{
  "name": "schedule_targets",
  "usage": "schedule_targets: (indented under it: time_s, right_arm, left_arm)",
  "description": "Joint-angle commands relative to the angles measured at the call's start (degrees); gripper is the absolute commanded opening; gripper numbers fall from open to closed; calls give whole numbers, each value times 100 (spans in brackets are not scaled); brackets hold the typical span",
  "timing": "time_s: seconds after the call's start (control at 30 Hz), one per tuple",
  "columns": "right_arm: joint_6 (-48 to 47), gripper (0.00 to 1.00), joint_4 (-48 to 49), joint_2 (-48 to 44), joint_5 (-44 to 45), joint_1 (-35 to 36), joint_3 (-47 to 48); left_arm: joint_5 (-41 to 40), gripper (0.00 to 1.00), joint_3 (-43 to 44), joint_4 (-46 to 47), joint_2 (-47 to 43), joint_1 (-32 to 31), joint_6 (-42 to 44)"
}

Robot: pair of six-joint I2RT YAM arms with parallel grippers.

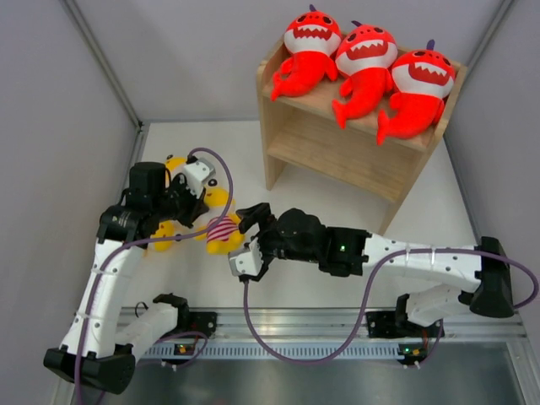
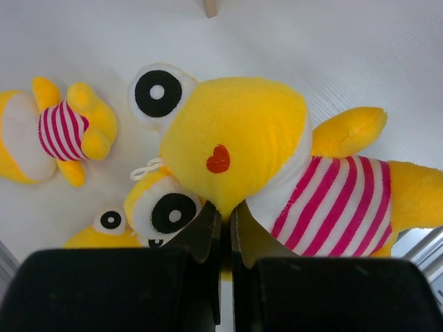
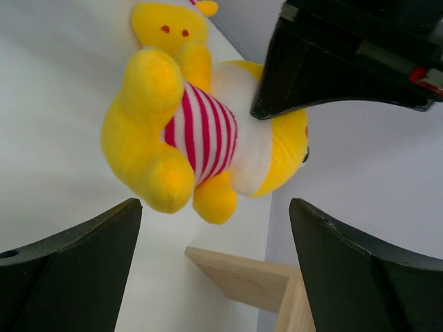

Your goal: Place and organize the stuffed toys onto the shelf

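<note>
Three red-orange sharks (image 1: 363, 63) sit in a row on the top tier of the wooden shelf (image 1: 337, 152). My left gripper (image 2: 223, 211) is shut on the head of a yellow stuffed toy in a striped shirt (image 2: 277, 152), which hangs above the table (image 1: 222, 232). My right gripper (image 3: 214, 207) is open, its fingers wide apart just to the right of that toy's legs (image 3: 173, 173) and not touching them. A second yellow toy (image 2: 62, 131) lies on the table, and the eyes of a third (image 2: 104, 232) show by the left fingers.
The other yellow toys (image 1: 169, 228) lie partly hidden under the left arm (image 1: 152, 194). The shelf's lower tier (image 1: 337, 156) holds nothing. A corner of the shelf (image 3: 249, 280) shows past the right fingers. Grey walls enclose the table on both sides.
</note>
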Motion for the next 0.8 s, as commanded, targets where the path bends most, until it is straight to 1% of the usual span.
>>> schedule_targets:
  time_s: [0.0, 0.1, 0.2, 0.3, 0.33, 0.4, 0.43, 0.47, 0.53, 0.57, 0.63, 0.67, 0.7, 0.77]
  right_arm:
    - [-38, 88, 292, 182, -234, 105, 227]
    - [261, 88, 151, 252, -524, 113, 253]
    - [428, 88, 317, 384, -534, 131, 174]
    - [560, 87, 818, 682, -305, 140, 78]
    - [569, 87, 1045, 753, 8, 131, 78]
    - [639, 74, 1109, 989, 230, 140, 208]
    - [718, 64, 1118, 1069, 509, 140, 288]
    - [875, 51, 1039, 1165, 678, 131, 384]
    - [938, 45, 794, 1464, 1125, 122, 718]
    - [991, 39, 444, 1561, 1232, 113, 824]
    - [1052, 27, 196, 1755, 1355, 113, 1026]
    - [1140, 9, 108, 1781, 1356, 113, 1053]
    - [1184, 0, 124, 1773, 1365, 113, 1044]
    - [1342, 0, 160, 1703, 1409, 122, 1001]
  left_arm:
    - [287, 0, 324, -41, -36, -5, -121]
    - [314, 0, 412, -32, -1, 4, -139]
    - [445, 0, 465, -32, 43, 4, -209]
    - [559, 0, 500, -32, 52, 4, -244]
    - [569, 0, 518, -40, 52, 4, -262]
    - [577, 0, 536, -32, 43, 4, -270]
    - [603, 0, 544, -40, 34, 4, -279]
    - [612, 0, 562, -49, 25, 4, -279]
    - [648, 0, 579, -41, -1, 4, -297]
    - [648, 0, 606, -32, -18, 4, -306]
    - [674, 0, 641, -76, -27, 4, -288]
    - [683, 0, 667, -84, -19, 4, -288]
    - [674, 0, 659, -84, -10, 4, -288]
    - [517, 0, 667, -84, 16, 4, -279]
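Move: The yellow toy hangs in the left hand's shut fingers; its middle lies about 6 cm ahead of the open right hand, 7 cm to its left and 7 cm lower. From the left hand, that middle is some 3 cm back, 5 cm right and 3 cm down. On the table about 22 cm below the right hand, the far toy lies roughly 20 cm ahead and 23 cm left of it, and the near toy 3 cm ahead and 30 cm left. The hanging toy's striped lower belly is taken by the right hand, which first sinks about 3 cm, easing left, then pushes on left, forward and down towards the toy, turning some 15 degrees clockwise while its fingers shut and pinch the cloth. The left hand keeps its pinch on the head and rises about 2 cm, drifting slightly right. ##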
